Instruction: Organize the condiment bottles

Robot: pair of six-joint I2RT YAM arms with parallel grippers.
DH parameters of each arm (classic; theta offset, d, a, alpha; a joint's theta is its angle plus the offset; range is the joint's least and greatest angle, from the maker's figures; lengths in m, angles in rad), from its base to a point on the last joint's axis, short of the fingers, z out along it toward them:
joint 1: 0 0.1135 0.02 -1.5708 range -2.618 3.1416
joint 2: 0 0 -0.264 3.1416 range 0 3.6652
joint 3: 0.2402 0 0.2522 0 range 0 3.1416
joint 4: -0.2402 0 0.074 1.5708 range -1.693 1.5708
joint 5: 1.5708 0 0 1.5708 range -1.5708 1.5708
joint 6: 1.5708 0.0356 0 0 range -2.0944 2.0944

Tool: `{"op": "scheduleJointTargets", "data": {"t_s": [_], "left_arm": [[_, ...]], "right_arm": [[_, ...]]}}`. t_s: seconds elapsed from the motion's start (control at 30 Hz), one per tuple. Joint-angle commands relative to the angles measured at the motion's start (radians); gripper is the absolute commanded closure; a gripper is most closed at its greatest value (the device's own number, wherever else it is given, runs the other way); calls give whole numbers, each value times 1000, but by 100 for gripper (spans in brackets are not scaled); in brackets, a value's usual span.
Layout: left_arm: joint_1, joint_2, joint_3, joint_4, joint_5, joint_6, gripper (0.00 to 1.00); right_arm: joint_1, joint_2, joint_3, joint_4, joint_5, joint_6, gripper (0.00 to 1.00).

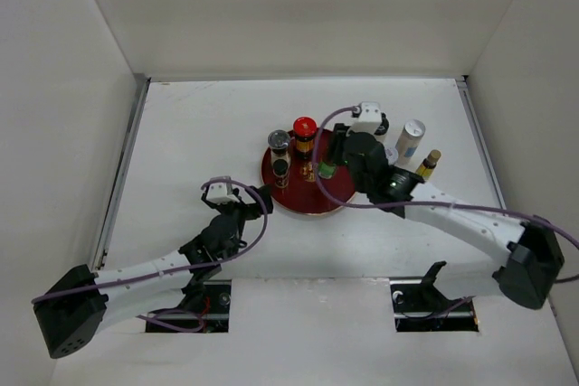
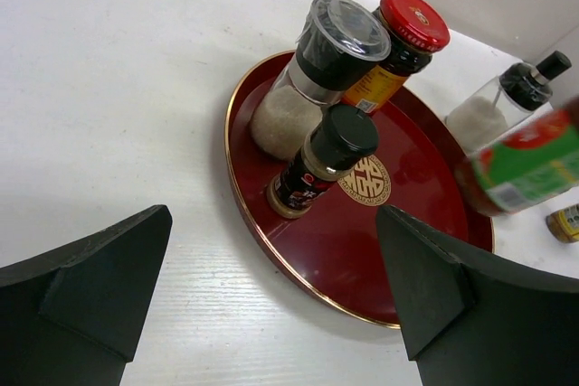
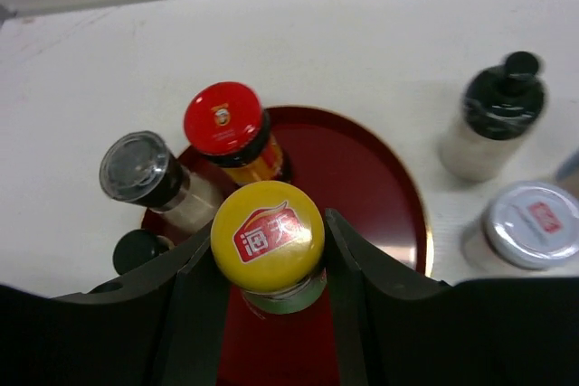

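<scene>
My right gripper [image 3: 269, 238] is shut on a yellow-capped, green-labelled bottle [image 3: 267, 234] over the red round tray [image 3: 362, 169]; the left wrist view shows this bottle [image 2: 529, 167] over the tray's right side. Three bottles stand on the tray [image 1: 312, 196]: a clear-topped grinder [image 1: 279, 142], a red-capped jar [image 1: 305, 129] and a small black-capped bottle [image 1: 280, 169]. Right of the tray stand a black-capped shaker [image 1: 381, 124], a silver-capped jar [image 1: 410, 140] and a small brown bottle [image 1: 428, 164]. My left gripper [image 1: 237, 194] is open and holds nothing, just left of the tray.
White walls enclose the table on the left, back and right. A metal rail [image 1: 122, 178] runs along the left edge. The right arm [image 1: 470, 223] reaches in from the lower right, and purple cables loop over both arms.
</scene>
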Motion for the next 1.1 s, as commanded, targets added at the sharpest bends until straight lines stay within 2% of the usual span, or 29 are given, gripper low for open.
{"op": "scheduleJointTargets", "data": {"t_s": [0.0, 0.43, 0.67, 0.73, 0.8, 0.87, 1.07], "left_arm": [[15, -6, -1, 57, 2, -19, 0], [30, -11, -6, 48, 29, -26, 0], [35, -26, -11, 43, 34, -27, 0], [35, -18, -9, 43, 34, -27, 0], [35, -11, -6, 43, 35, -27, 0], [33, -6, -5, 45, 35, -29, 0], [33, 9, 0, 43, 37, -29, 0]], "right_arm": [[16, 99, 132, 263, -38, -30, 70], [72, 452, 285, 338, -4, -96, 69], [109, 496, 274, 356, 65, -124, 62], [111, 487, 271, 353, 68, -121, 54], [118, 470, 265, 350, 68, -121, 37], [125, 444, 256, 344, 77, -125, 27], [125, 267, 161, 310, 83, -101, 18]]}}
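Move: The right hand still holds the yellow-capped sauce bottle over the tray's right part; its free spot on the tray lies about 12 cm to the left, 5 cm farther out and some 19 cm below the hand. Around that spot, counted from this hand, stand the small black-capped bottle 16 cm left and 3 ahead, the salt grinder 16 left and 9 ahead, and the red-lidded jar 10 left and 12 ahead. From the left hand the spot is roughly 15 cm right, 10 ahead and 9 below. The right arm carries the gripped sauce bottle about 12 cm to the left over the tray, sinking some 8 cm and reaching about 5 cm forward, while the hand rolls about 10 degrees, its left side dipping, to bring the bottle down close beside the small black-capped bottle. There the fingers open and let go of the bottle, and the hand lifts some 5 cm clear, easing slightly back and to the right above the cap. ##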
